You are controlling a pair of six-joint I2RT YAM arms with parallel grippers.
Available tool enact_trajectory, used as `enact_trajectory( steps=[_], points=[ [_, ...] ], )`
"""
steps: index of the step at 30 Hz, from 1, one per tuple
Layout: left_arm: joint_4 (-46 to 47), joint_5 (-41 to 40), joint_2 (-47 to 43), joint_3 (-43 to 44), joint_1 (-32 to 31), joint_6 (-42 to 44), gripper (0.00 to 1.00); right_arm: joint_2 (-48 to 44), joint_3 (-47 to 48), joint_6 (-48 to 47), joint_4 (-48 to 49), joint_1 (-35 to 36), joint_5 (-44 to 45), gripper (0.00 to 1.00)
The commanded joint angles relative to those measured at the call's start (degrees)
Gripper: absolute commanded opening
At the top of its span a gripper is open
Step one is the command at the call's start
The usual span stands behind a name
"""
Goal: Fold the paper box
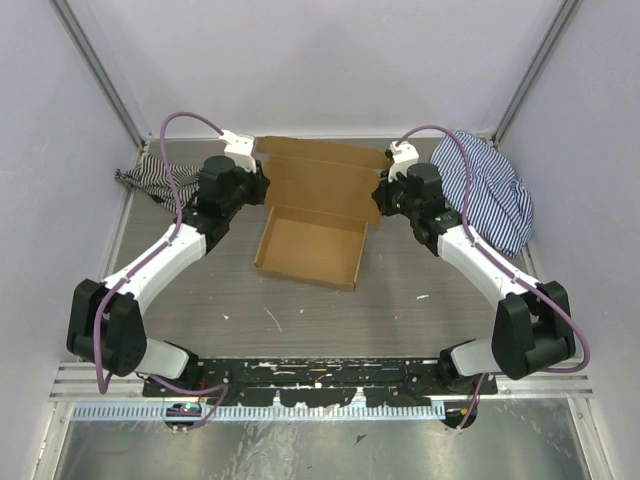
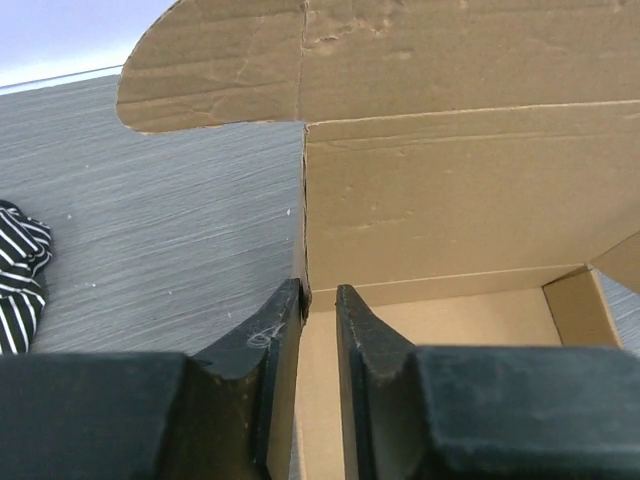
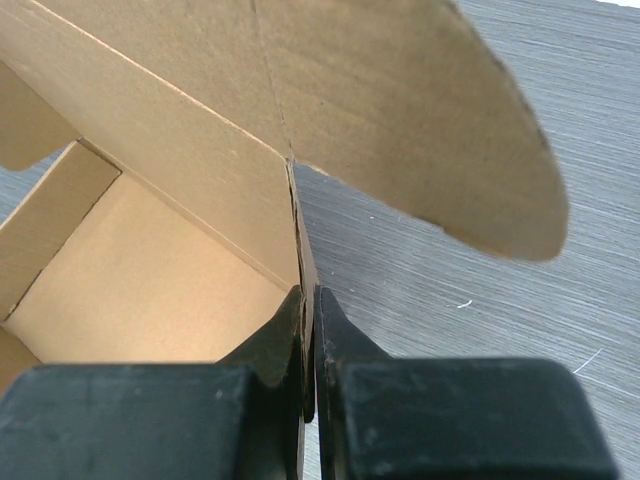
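The paper box (image 1: pixel 312 250) lies mid-table as a shallow brown tray, with its lid panel (image 1: pixel 322 165) raised behind it. My left gripper (image 1: pixel 262 192) straddles the left edge of the raised lid panel. In the left wrist view the edge (image 2: pixel 302 250) rests against the outer finger, and a gap remains between it and the inner finger (image 2: pixel 365 330), so the left gripper (image 2: pixel 318 290) is still open. My right gripper (image 1: pixel 378 196) is shut on the right edge of the raised lid panel. In the right wrist view the right gripper (image 3: pixel 310 295) has both fingers pressed on the thin cardboard edge (image 3: pixel 300 250).
One striped cloth (image 1: pixel 150 180) lies bunched at the back left and shows in the left wrist view (image 2: pixel 18 275). A larger striped cloth (image 1: pixel 490 190) lies at the back right. Grey walls enclose the table on three sides.
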Motion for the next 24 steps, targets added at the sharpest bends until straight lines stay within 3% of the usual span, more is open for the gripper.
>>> enact_trajectory(
  steps=[1,8,24],
  points=[
    [0.76,1.91,-0.69,-0.32,0.02,-3.24,0.23,0.33,4.44,1.44,2.18,-0.1,2.14,0.01],
    [-1.08,0.6,-3.91,-2.08,-0.62,-6.47,0.1,1.29,4.43,2.95,3.34,0.44,7.18,0.01],
    [-1.16,-4.59,-10.24,-8.45,-6.4,-8.93,0.01,-0.42,-0.16,6.41,5.56,7.46,16.09,0.01]
  ],
)
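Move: The lid's left side flap is practically at my left hand's half-open fingers, its edge lying just inside the left finger. From that hand the raised lid's middle is about 12 cm right and 1 cm back, near finger height, while the open tray's middle is some 10 cm right, 9 cm back and 10 cm lower. My right hand already pinches the right side flap; the left flap lies roughly 24 cm left of that hand, 3 cm ahead and about 2 cm higher. I shut my left fingers on the lid's left side flap and, keeping the pinch, pull it back towards my base by about 4 cm. My right hand keeps its grip on the right flap, easing forward a little over 1 cm while it swivels some 10 degrees clockwise. ##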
